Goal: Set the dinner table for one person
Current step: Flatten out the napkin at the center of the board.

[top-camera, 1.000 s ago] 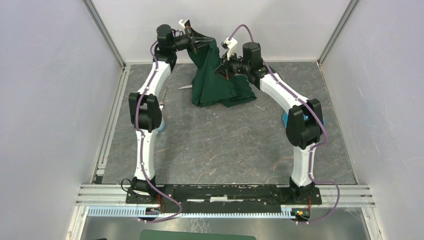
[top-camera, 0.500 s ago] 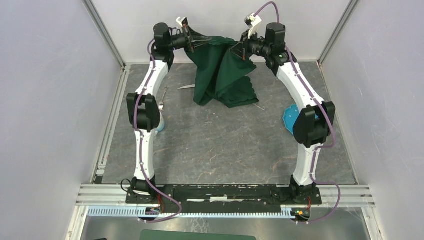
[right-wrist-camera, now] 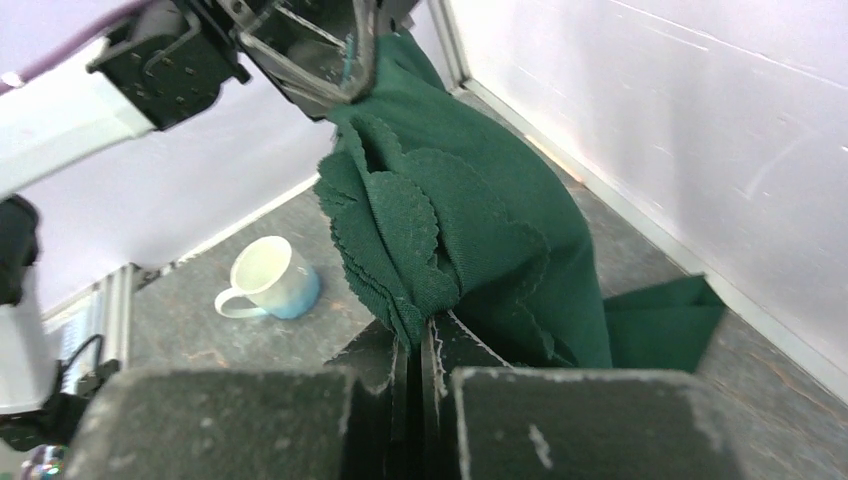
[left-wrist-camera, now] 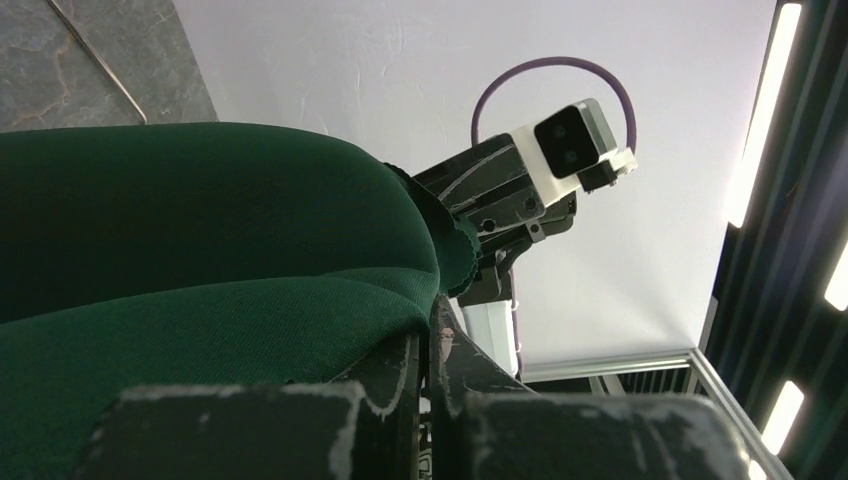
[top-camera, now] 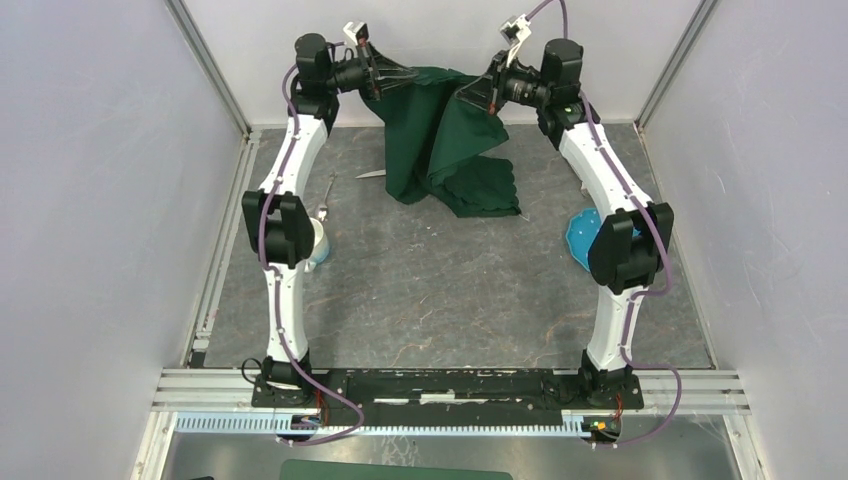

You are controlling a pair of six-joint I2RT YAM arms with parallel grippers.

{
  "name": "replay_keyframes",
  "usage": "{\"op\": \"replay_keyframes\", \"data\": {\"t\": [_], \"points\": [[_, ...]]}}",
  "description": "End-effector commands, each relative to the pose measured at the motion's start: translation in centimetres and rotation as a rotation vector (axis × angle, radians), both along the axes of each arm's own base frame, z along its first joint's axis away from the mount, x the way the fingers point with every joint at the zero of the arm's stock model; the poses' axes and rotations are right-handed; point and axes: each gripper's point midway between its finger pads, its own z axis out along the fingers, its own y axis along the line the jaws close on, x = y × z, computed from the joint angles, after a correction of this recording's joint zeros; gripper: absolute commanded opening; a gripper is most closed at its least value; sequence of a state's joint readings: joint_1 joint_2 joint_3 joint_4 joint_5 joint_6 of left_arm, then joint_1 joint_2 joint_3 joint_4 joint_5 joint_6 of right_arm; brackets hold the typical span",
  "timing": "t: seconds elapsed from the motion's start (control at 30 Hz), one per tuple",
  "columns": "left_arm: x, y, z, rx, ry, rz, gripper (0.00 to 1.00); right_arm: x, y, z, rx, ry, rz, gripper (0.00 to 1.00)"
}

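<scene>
A dark green scallop-edged cloth (top-camera: pixel 440 140) hangs over the far part of the dinner table (top-camera: pixel 430 290), its lower folds still resting on the stone surface. My left gripper (top-camera: pixel 385 78) is shut on the cloth's upper left edge, and my right gripper (top-camera: pixel 478 97) is shut on its upper right edge. In the left wrist view the cloth (left-wrist-camera: pixel 200 250) bulges out of the closed left gripper (left-wrist-camera: pixel 428 330). In the right wrist view a bunch of scalloped cloth (right-wrist-camera: pixel 470 230) is pinched in the right gripper (right-wrist-camera: pixel 420 335).
A white-and-blue mug (right-wrist-camera: pixel 270 280) stands on the left, half hidden behind the left arm's elbow (top-camera: pixel 318 243). A blue plate (top-camera: pixel 578 240) lies behind the right arm. A knife (top-camera: pixel 370 174) and a spoon (top-camera: pixel 327 195) lie left of the cloth. White walls close in the back and sides.
Both grippers rose toward the back wall with the cloth. The right one swung right and away from the left, spreading the cloth's top edge.
</scene>
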State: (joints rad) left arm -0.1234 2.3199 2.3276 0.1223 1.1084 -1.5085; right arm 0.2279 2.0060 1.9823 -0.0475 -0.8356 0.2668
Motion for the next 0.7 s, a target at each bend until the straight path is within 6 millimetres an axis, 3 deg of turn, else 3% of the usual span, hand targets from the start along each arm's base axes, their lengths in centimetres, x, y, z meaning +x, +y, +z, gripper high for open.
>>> {"op": "replay_keyframes", "data": {"t": [0.0,0.17,0.3,0.37,0.4,0.43,0.67], "points": [[3.5,11.6,3.3,0.047,-0.134,0.304,0.02,0.9,-8.7,10.3,0.123,-0.202,-0.108,0.00],[3.9,11.4,1.4,0.075,-0.112,0.312,0.02,-0.8,-7.7,11.4,0.182,-0.196,-0.006,0.00],[4.4,10.8,0.8,0.080,-0.111,0.314,0.05,-1.2,-7.6,10.8,0.167,-0.186,0.001,0.00],[4.6,10.5,1.0,0.076,-0.117,0.316,0.22,-1.3,-7.7,10.1,0.156,-0.171,0.001,0.00],[4.7,10.3,1.1,0.075,-0.122,0.316,0.72,-1.2,-7.7,9.6,0.152,-0.159,-0.004,0.00],[4.8,10.2,1.2,0.070,-0.123,0.316,0.96,-1.2,-7.7,9.3,0.148,-0.156,-0.004,0.00],[4.9,9.7,1.1,0.089,-0.131,0.334,1.00,-0.3,-7.9,9.9,0.163,-0.173,-0.035,0.00]]}}
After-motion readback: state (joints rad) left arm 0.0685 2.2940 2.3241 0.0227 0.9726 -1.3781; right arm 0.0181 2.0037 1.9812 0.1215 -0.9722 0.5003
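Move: Both hands still pinch the napkin's upper edge, roughly 10 cm apart. The napkin's lower end on the table lies some 37 cm below the left hand, 10 cm back and 15 cm right, and 35 cm below the right, 8 cm back and 5 cm right. From the left hand the knife is 6 cm back, 8 cm left; from the right, the fork is 4 cm back, 27 cm right, the plate 20 cm back, 31 cm right. Drawing back a couple of centimetres and rising slightly first, both hands then part: the left opens its fingers wide, lets go of the napkin and swings left about 11 cm and forward, turning some 20 degrees counter-clockwise. The right stays shut on its edge and carries it about 10 cm right and some 4 cm forward, towards above the fork. ##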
